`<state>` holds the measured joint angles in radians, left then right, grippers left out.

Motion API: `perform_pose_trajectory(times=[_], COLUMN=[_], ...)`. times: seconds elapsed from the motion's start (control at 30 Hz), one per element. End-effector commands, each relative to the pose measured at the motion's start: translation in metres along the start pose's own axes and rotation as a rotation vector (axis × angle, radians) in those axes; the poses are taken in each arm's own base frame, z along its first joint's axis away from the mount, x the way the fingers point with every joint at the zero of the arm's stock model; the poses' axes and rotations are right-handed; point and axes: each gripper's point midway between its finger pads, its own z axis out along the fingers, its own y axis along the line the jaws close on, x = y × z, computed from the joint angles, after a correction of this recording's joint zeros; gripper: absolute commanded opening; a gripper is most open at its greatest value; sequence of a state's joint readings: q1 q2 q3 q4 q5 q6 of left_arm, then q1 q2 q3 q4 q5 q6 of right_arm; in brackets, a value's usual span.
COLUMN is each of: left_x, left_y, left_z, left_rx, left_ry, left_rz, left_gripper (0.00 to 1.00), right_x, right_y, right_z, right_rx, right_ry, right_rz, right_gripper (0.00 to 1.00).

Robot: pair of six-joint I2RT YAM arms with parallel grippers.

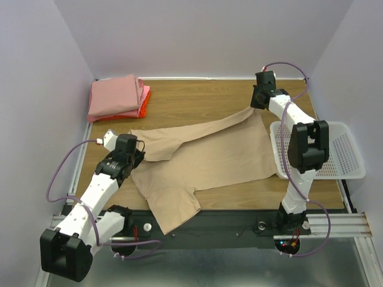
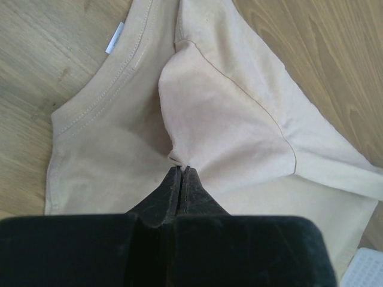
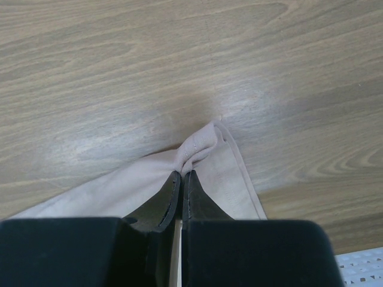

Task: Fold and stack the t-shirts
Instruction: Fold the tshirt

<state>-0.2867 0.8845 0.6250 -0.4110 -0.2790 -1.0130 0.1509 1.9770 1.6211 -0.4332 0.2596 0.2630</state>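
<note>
A tan t-shirt [image 1: 206, 161] lies spread across the middle of the wooden table, one sleeve hanging over the near edge. My left gripper [image 1: 136, 154] is shut on a pinch of its cloth at the end of the folded-in far sleeve; the pinched fold [image 2: 179, 160] rises from the closed tips [image 2: 181, 169]. My right gripper [image 1: 258, 106] is shut on the shirt's far right hem corner [image 3: 203, 146], its tips [image 3: 182, 174] pressed together on the bunched cloth. Folded t-shirts, salmon-pink [image 1: 114, 94] over orange-red [image 1: 143, 106], are stacked at the far left corner.
A white mesh basket [image 1: 347, 152] stands at the table's right edge, beside the right arm; its corner shows in the left wrist view [image 2: 365, 269] and the right wrist view [image 3: 359, 266]. Pale walls enclose the table on three sides.
</note>
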Motion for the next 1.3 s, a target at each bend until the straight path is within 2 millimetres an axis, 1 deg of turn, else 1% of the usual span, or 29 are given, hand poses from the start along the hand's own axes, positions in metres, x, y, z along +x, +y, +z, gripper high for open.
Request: perform_pose_trajectory(times=[0.0,0.1,0.23,0.3,0.33,0.4,0.43,0.47,0.5,0.53,0.57,0.6,0.63,0.67,0.73,0.77,0.8,0.83,0.87,0.97,1.0,1.03,1.07,1.13,1.17,1.2,1.27], left_x=[0.014,0.026,0.039,0.041,0.042,0.043,0.044,0.044,0.043,0.042,0.039,0.037,0.034,0.028,0.020,0.013,0.010,0.006,0.004,0.000,0.001,-0.003,0.000,-0.001,-0.006,-0.004,-0.011], left_y=[0.017,0.027,0.041,0.041,0.042,0.041,0.040,0.039,0.039,0.036,0.033,0.031,0.029,0.022,0.014,0.008,0.003,-0.004,-0.011,-0.030,-0.036,-0.046,-0.050,-0.056,-0.065,-0.065,-0.073], left_z=[0.003,0.006,0.010,0.010,0.010,0.010,0.009,0.007,0.006,0.004,0.002,0.000,-0.003,-0.007,-0.012,-0.014,-0.014,-0.015,-0.011,-0.004,0.006,0.009,0.021,0.033,0.036,0.049,0.060], left_rx=[-0.032,-0.044,-0.064,-0.062,-0.063,-0.058,-0.052,-0.046,-0.050,-0.037,-0.023,-0.017,-0.012,0.007,0.036,0.051,0.062,0.076,0.085,0.123,0.119,0.127,0.116,0.103,0.108,0.082,0.080], left_ry=[0.031,0.065,0.100,0.107,0.111,0.119,0.125,0.129,0.126,0.128,0.122,0.115,0.107,0.093,0.066,0.046,0.036,0.029,0.030,0.030,0.033,0.030,0.041,0.038,0.033,0.032,0.008], left_rz=[-0.001,0.005,0.011,0.025,0.028,0.033,0.037,0.040,0.038,0.037,0.038,0.037,0.033,0.026,0.018,0.014,0.016,0.014,0.017,0.037,0.054,0.060,0.083,0.095,0.098,0.115,0.127], left_gripper=[0.00,0.00,0.00,0.00,0.04,0.17,0.35,0.44,0.56,0.64,0.84,0.91,0.92,0.93,0.94,0.95,0.95,0.95,0.95,0.95,0.96,0.96,0.96,0.96,0.97,0.98,0.98], right_x=[-0.013,0.002,0.012,0.014,0.015,0.016,0.016,0.015,0.013,0.012,0.011,0.006,0.004,0.002,-0.005,-0.010,-0.011,-0.015,-0.014,-0.013,-0.005,-0.002,0.004,0.008,0.005,0.013,0.014], right_y=[-0.011,-0.018,-0.021,-0.024,-0.025,-0.028,-0.028,-0.029,-0.029,-0.030,-0.026,-0.025,-0.023,-0.021,-0.019,-0.017,-0.011,-0.005,0.009,0.037,0.051,0.055,0.065,0.071,0.073,0.073,0.071], right_z=[-0.016,-0.013,-0.008,-0.005,-0.004,-0.004,-0.004,-0.005,-0.007,-0.008,-0.011,-0.016,-0.018,-0.020,-0.025,-0.029,-0.030,-0.032,-0.033,-0.036,-0.034,-0.031,-0.026,-0.018,-0.015,-0.002,0.012], right_rx=[0.023,0.047,0.065,0.089,0.091,0.107,0.108,0.114,0.115,0.112,0.092,0.084,0.073,0.059,0.045,0.036,0.001,-0.031,-0.104,-0.245,-0.292,-0.302,-0.322,-0.332,-0.332,-0.314,-0.282], right_ry=[-0.041,-0.010,0.012,0.017,0.021,0.024,0.023,0.022,0.018,0.017,0.017,0.006,0.002,-0.004,-0.018,-0.031,-0.027,-0.031,-0.017,0.009,0.036,0.046,0.063,0.080,0.075,0.098,0.101], right_rz=[-0.010,-0.019,-0.025,-0.024,-0.027,-0.028,-0.029,-0.030,-0.029,-0.028,-0.033,-0.028,-0.023,-0.024,-0.024,-0.022,-0.024,-0.023,-0.025,-0.032,-0.037,-0.044,-0.053,-0.048,-0.043,-0.036,-0.032], right_gripper=[0.01,0.01,0.05,0.07,0.11,0.18,0.22,0.34,0.40,0.45,0.49,0.52,0.56,0.61,0.67,0.81,0.93,1.00,1.00,1.00,1.00,1.00,1.00,1.00,1.00,1.00,1.00])
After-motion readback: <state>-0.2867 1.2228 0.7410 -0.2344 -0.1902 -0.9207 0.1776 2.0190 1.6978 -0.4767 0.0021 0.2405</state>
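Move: Each hand holds an edge of the t-shirt, to be laid down on the shirt's own cloth: the left's landing spot is about 3 cm back and some 6 cm below it, the right's about 3 cm back, 1 cm left and 4 cm below. From the left hand, the sleeve over the front edge lies roughly 22 cm back and 13 cm right, the folded stack some 25 cm ahead and 10 cm left. The basket is about 17 cm back and 28 cm right of the right hand. Back and down together, both hands lower the pinched edges of the t-shirt, the left by about 5 cm and the right by less, then the fingers open wide and let go. The left lifts clear and swings forward over the cloth towards the shirt's far edge, dipping again; the right rises slightly and slides some 7 cm left along that edge, turning counter-clockwise. ##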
